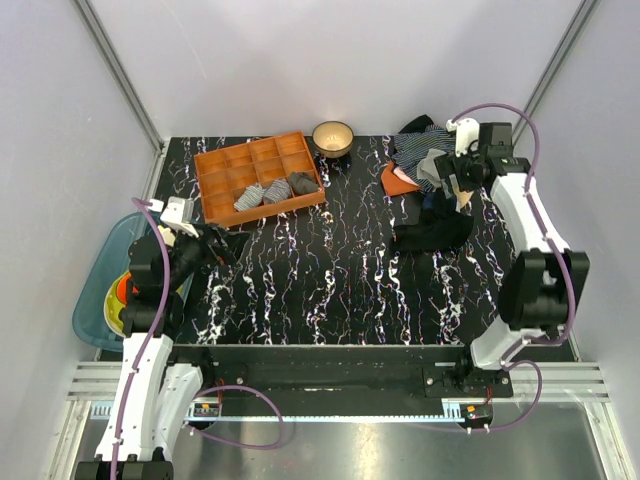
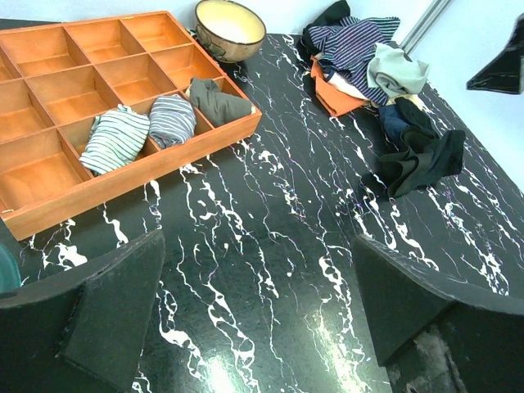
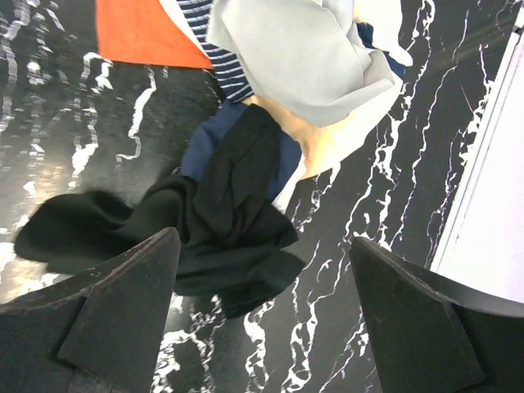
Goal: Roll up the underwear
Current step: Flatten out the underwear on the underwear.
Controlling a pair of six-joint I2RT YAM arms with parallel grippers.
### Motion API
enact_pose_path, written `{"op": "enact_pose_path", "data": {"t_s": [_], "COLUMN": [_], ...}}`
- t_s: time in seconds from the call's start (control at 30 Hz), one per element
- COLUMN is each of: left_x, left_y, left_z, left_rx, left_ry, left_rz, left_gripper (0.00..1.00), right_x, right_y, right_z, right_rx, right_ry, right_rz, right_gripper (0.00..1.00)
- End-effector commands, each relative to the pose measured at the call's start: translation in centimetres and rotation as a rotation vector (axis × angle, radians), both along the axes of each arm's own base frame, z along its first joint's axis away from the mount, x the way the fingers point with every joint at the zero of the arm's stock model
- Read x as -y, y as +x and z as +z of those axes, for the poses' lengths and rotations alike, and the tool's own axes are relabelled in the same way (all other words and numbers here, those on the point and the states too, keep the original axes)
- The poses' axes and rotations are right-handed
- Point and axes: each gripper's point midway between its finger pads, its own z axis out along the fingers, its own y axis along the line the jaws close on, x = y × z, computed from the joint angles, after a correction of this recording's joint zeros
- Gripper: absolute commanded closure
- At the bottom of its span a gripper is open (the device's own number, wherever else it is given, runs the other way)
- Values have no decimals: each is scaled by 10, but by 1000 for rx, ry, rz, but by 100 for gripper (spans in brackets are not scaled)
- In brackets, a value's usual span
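The underwear (image 3: 303,57), a plain grey soft cloth, lies crumpled on top of the clothes pile at the table's far right (image 1: 432,166), also showing in the left wrist view (image 2: 398,70). My right gripper (image 3: 262,323) hangs open just above that pile (image 1: 452,188), over the black garment (image 3: 229,221), touching nothing; the underwear lies beyond its fingertips. My left gripper (image 2: 258,319) is open over bare marbled table at the left (image 1: 225,245), far from the pile.
An orange compartment tray (image 1: 262,211) at the back left holds two striped rolls (image 2: 139,131) and a dark grey roll (image 2: 217,98). A bowl (image 1: 332,136) stands by its back right corner. The pile also has a striped garment (image 2: 352,41) and orange cloth (image 1: 398,182). A blue tub (image 1: 95,290) sits off the left edge.
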Motion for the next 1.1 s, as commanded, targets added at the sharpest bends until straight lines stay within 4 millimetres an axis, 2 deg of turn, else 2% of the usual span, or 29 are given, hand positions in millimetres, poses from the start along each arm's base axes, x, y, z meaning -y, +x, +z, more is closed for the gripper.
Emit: {"op": "enact_pose_path", "data": {"t_s": [0.0, 0.03, 0.07, 0.1, 0.13, 0.17, 0.2, 0.23, 0.27, 0.3, 0.33, 0.37, 0.43, 0.47, 0.53, 0.57, 0.8, 0.87, 0.9, 0.93, 1.0, 1.03, 1.07], "left_x": [-4, -3, -3, -2, -2, -2, -2, -2, -3, -3, -4, -5, -6, -7, -7, -7, -8, -8, -8, -9, -9, -9, -9], "left_y": [4, 4, 4, 3, 3, 4, 4, 4, 5, 5, 5, 6, 6, 7, 8, 8, 10, 10, 10, 11, 11, 11, 11], "left_z": [13, 14, 14, 13, 13, 12, 12, 12, 11, 10, 9, 8, 7, 7, 6, 6, 3, 2, 2, 2, 2, 2, 2], "left_rx": [34, 34, 35, 34, 31, 28, 28, 26, 23, 18, 17, 14, 10, 7, 3, 1, -10, -13, -15, -14, -17, -17, -17], "left_ry": [-6, -6, -5, -4, -4, -4, -4, -4, -1, 0, 2, 6, 8, 9, 9, 9, 3, 3, 3, 5, 7, 6, 6], "left_rz": [30, 27, 22, 19, 20, 17, 19, 17, 22, 23, 27, 30, 36, 40, 39, 42, 39, 39, 39, 42, 45, 45, 45], "left_gripper": [1, 1, 1, 1, 1, 1, 1, 1, 1, 1, 1, 1, 1, 1, 1, 1, 1, 1, 1, 1, 1, 1, 1], "right_x": [19, 20, 21, 22, 27, 29, 29, 29, 28, 27, 27, 26, 28, 30, 31, 31, 29, 32, 33, 33, 34, 34, 35], "right_y": [19, 24, 29, 33, 44, 52, 58, 70, 76, 82, 90, 96, 107, 110, 117, 118, 123, 127, 128, 129, 130, 131, 131], "right_z": [-22, -22, -36, -39, -31, -42, -43, -32, -43, -44, -36, -51, -50, -64, -65, -76, -101, -107, -108, -104, -94, -78, -68], "right_rx": [-84, -85, -118, -126, -102, -121, -120, -89, -109, -111, -94, -123, -117, -145, -145, -167, -210, -218, -220, -216, -196, -162, -146], "right_ry": [-120, -126, -134, -138, -153, -150, -145, -139, -124, -117, -113, -106, -106, -105, -99, -96, -74, -85, -87, -89, -90, -94, -98], "right_rz": [30, 36, 44, 42, 21, 14, 11, 6, 2, 2, 2, 1, -3, -7, -5, -5, 12, 8, 6, 2, 0, 2, -1], "right_gripper": [7, 9, 11, 11, 14, 16, 16, 17, 18, 18, 18, 18, 20, 20, 21, 21, 27, 38, 48, 66, 84, 95, 97]}}
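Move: The grey underwear lies about 14 cm ahead of the right gripper, straight in line with it, and 13 cm below. Past it and some 5 cm to the left is the striped cloth. The cream cloth sits about 3 cm nearer than the grey one and 6 cm to its right, the orange cloth some 10 cm left of the grey, and the black underwear almost beneath the gripper, 4 cm back. From the left gripper the grey one lies about 30 cm ahead, 50 cm right. Send the right gripper forward about 12 cm and down some 13 cm to the near edge of the grey underwear, dropping first, reaching out nearly level over the pile, then sinking again while the fingers tip about 15 degrees further down. Near the bottom, shut the nearly wide-open fingers and pinch the cloth at that edge. ##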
